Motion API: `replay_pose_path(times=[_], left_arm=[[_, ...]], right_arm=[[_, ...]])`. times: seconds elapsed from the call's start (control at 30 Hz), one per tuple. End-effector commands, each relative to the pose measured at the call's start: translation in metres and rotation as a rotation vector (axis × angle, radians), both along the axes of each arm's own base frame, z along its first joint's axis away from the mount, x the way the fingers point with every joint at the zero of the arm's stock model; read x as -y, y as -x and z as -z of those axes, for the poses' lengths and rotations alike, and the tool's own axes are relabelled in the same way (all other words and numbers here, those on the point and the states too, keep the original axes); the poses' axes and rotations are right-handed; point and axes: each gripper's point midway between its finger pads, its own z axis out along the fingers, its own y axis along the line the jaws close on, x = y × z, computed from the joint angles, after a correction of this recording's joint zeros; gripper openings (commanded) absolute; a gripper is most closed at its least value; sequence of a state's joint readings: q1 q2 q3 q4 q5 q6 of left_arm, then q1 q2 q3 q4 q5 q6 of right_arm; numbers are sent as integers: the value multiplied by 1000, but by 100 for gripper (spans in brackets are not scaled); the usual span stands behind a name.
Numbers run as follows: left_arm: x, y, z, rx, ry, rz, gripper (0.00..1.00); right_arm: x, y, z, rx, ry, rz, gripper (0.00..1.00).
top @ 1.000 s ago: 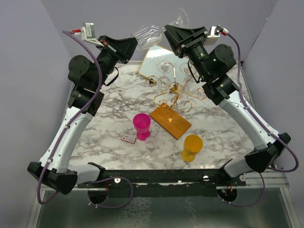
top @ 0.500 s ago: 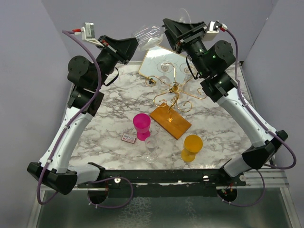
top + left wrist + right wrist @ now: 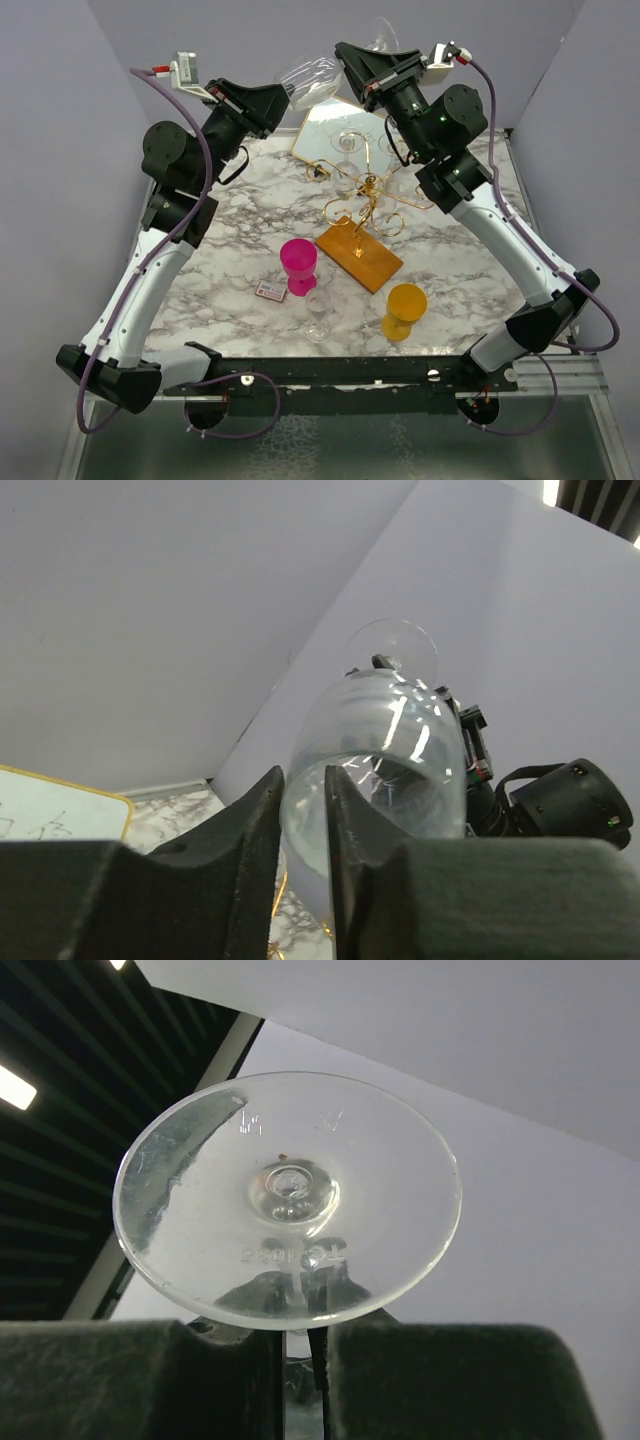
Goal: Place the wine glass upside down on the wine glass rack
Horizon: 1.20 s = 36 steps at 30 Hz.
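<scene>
The clear wine glass (image 3: 315, 75) hangs on its side high above the back of the table, held between both arms. My left gripper (image 3: 288, 93) is shut on the bowl's rim: in the left wrist view one finger is outside the glass wall (image 3: 390, 740) and the other finger (image 3: 345, 810) is inside. My right gripper (image 3: 348, 62) is shut on the stem just under the round foot (image 3: 290, 1195). The wine glass rack (image 3: 365, 195), gold wire on an orange-brown wooden base (image 3: 362, 257), stands below them at mid-table.
A gold-framed mirror (image 3: 335, 125) leans at the back behind the rack. On the marble table (image 3: 230, 225) in front stand a pink cup (image 3: 298, 262), a yellow cup (image 3: 404, 308) and a small clear glass (image 3: 319, 315). A small card (image 3: 271, 291) lies by the pink cup.
The right gripper has swung left and up to the glass and shut on its stem. The left gripper has begun to loosen its hold on the bowl's rim.
</scene>
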<state>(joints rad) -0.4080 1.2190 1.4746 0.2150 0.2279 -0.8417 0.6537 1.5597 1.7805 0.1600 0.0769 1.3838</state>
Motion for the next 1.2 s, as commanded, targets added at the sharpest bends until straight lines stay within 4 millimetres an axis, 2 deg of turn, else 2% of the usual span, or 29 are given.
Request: replay_pose_path(times=[0.0,0.13,0.3,0.43,0.53,0.7,0.93,1.17], left_arm=[[-13,31,-28,93,17,-8,34],[-27,35,-24,69,-18,-80,51],[-38,47,-20,41,-106,-128,59],[-49,65,-28,58,-119,-148,64],[-52,77,-40,62,-126,-138,64],[-37,84,-52,17,-108,-33,65],[-9,86,-62,-68,1,168,65],[-3,69,-44,-168,11,175,65]], right_arm=[[12,8,-29,155,19,95,1],[19,14,-42,321,120,195,1],[6,32,-48,627,334,255,1],[-16,46,-33,862,520,226,1],[-30,50,-15,965,626,186,1],[-46,51,3,1079,733,155,1],[-60,56,8,1208,815,186,1],[-78,65,13,1323,884,188,1]])
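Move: The wine glass is held between both hands, the left on its rim and the right on the stem near the foot; its middle is about 4 cm ahead, 6 right and 3 above the left hand. From the right hand, the rack's hub lies some 6 cm right, 1 back and 25 below. Its empty left hook is about 5 left, level fore and aft, 23 below; a hanging glass stands roughly 8 ahead, 2 right, 27 below. The wine glass is let go at its rim as the left fingers spread wide and back off, up and left, then swing rightward and down again. The right hand keeps its pinch on the stem and rolls the foot upwards by over 80 degrees, first rising slightly, then carrying the glass about 7 cm left, some back and down. ##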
